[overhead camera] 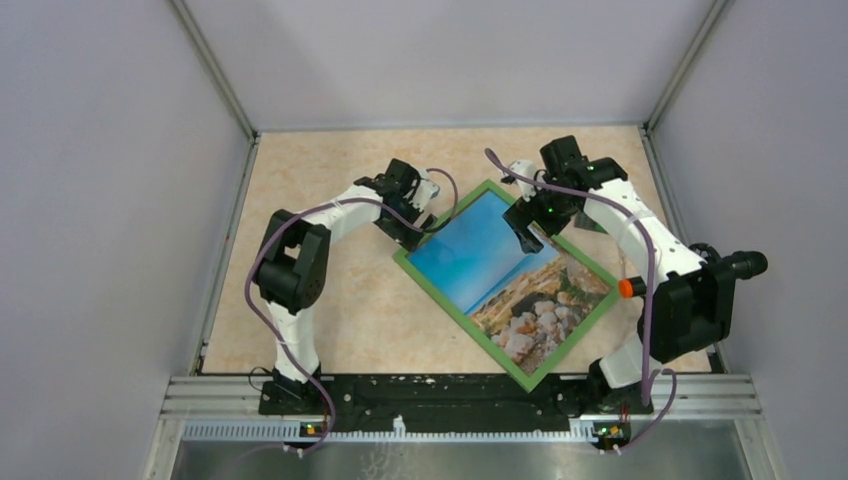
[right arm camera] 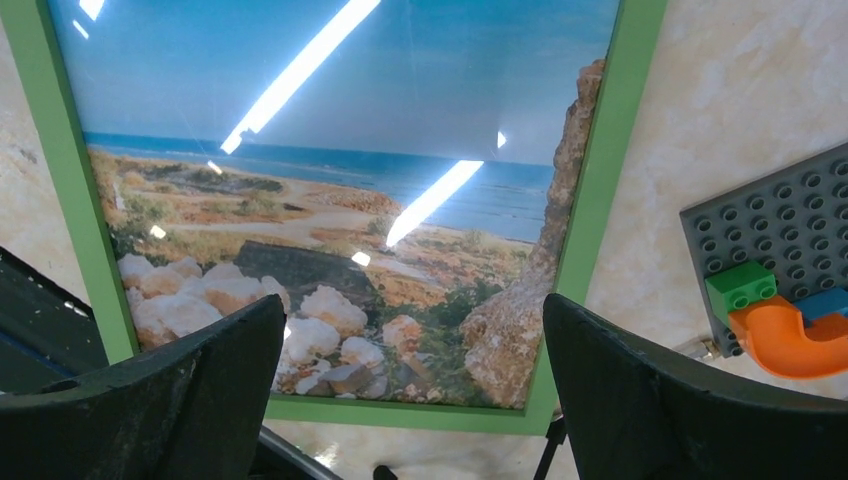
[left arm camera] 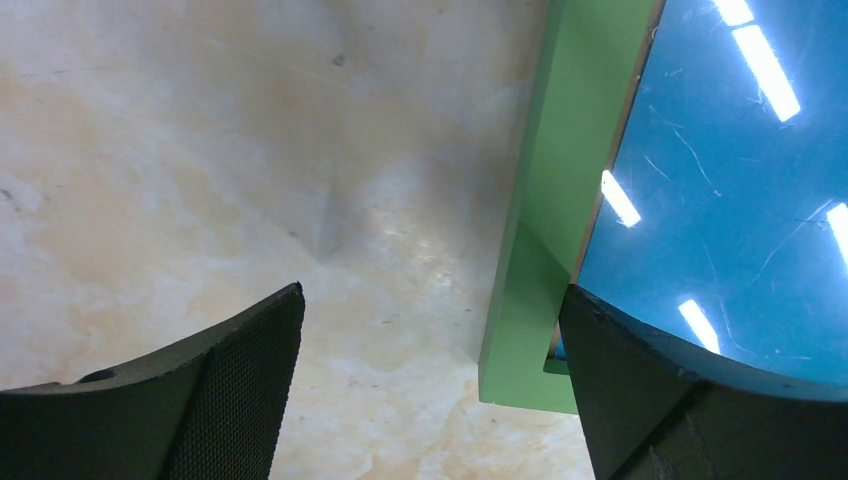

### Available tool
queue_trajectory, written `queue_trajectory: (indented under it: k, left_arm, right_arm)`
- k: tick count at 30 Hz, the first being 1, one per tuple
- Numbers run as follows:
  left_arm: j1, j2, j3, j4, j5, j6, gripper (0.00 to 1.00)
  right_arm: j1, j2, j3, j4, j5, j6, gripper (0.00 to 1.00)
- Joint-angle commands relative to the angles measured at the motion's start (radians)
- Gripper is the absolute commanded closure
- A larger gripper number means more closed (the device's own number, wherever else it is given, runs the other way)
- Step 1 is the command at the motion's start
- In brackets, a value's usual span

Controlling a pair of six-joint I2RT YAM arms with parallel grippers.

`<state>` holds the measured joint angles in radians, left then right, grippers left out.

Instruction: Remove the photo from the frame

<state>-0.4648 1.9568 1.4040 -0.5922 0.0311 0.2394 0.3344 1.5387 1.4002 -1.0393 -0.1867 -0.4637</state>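
Note:
The frame (overhead camera: 458,308) with its thin green border lies face up on the table, turned like a diamond. The photo (overhead camera: 500,270) of blue sky, sea and pale rocks sits inside it under glass. My left gripper (overhead camera: 418,226) is open at the frame's left corner; in the left wrist view the green border (left arm camera: 560,180) runs between its fingers, one finger (left arm camera: 680,400) over the blue sky (left arm camera: 720,160). My right gripper (overhead camera: 527,232) is open and empty above the frame's upper right edge; its view shows the photo (right arm camera: 330,200) and the green border (right arm camera: 590,200).
A grey studded baseplate (right arm camera: 780,240) with a green brick (right arm camera: 740,285) and an orange curved piece (right arm camera: 790,340) lies right of the frame, mostly hidden by the right arm in the top view. Grey walls enclose the beige table (overhead camera: 320,320). A metal rail (overhead camera: 460,395) runs along the near edge.

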Motion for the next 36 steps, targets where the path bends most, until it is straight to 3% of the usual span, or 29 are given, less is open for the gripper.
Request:
queue_trajectory:
  k: [1, 6, 12, 16, 19, 26, 31, 36]
  left_arm:
    - [0.105, 0.046, 0.037, -0.007, -0.102, 0.123, 0.01]
    - [0.248, 0.100, 0.124, 0.025, -0.055, 0.262, 0.01]
    - [0.326, 0.314, 0.606, -0.156, 0.087, 0.278, 0.01]
    - [0.327, 0.317, 0.725, -0.201, 0.150, 0.250, 0.01]
    - [0.333, 0.239, 0.669, -0.219, 0.218, 0.209, 0.01]
    - [0.416, -0.044, 0.313, -0.143, 0.408, 0.053, 0.01]
    - [0.458, -0.153, 0.117, -0.090, 0.400, 0.017, 0.01]
    - [0.526, -0.189, 0.020, -0.073, 0.412, -0.042, 0.01]
  right_arm:
    - [-0.018, 0.001, 0.012, -0.011, -0.027, -0.036, 0.01]
    - [-0.021, -0.005, -0.021, -0.009, -0.066, -0.047, 0.01]
    - [-0.020, 0.037, -0.028, 0.031, -0.138, 0.000, 0.01]
    - [-0.021, 0.097, 0.024, 0.054, -0.178, 0.032, 0.01]
    - [-0.021, 0.141, 0.051, 0.085, -0.192, 0.059, 0.01]
    - [-0.021, 0.305, 0.163, 0.184, -0.179, 0.143, 0.01]
    - [-0.021, 0.473, 0.318, 0.216, -0.153, 0.167, 0.01]
    - [-0.021, 0.628, 0.477, 0.196, -0.150, 0.191, 0.01]
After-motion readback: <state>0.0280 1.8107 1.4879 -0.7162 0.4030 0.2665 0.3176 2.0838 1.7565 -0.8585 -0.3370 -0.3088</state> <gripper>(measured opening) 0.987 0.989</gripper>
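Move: The green frame's left-hand corner lies about 5 cm back and 1 cm left of the left hand, just below it, with the near fingertip already down inside the short rim. The far corner is some 14 cm ahead and 18 cm right, the frame's middle 12 cm back and 22 cm right. From the right hand, the middle of the right-hand rim is about 8 cm ahead, 2 cm right and 14 cm down, and the left-hand corner 30 cm left, 3 cm ahead. The frame is dragged by its left-hand corner: the left hand, one fingertip hooked inside the short rim, sweeps about 17 cm forward and 12 cm left, then rises clear and draws back, its open fingers tilting and turning some 15 degrees counter-clockwise. The right hand, also open, sinks, then reaches forward and left towards the right-hand rim. ##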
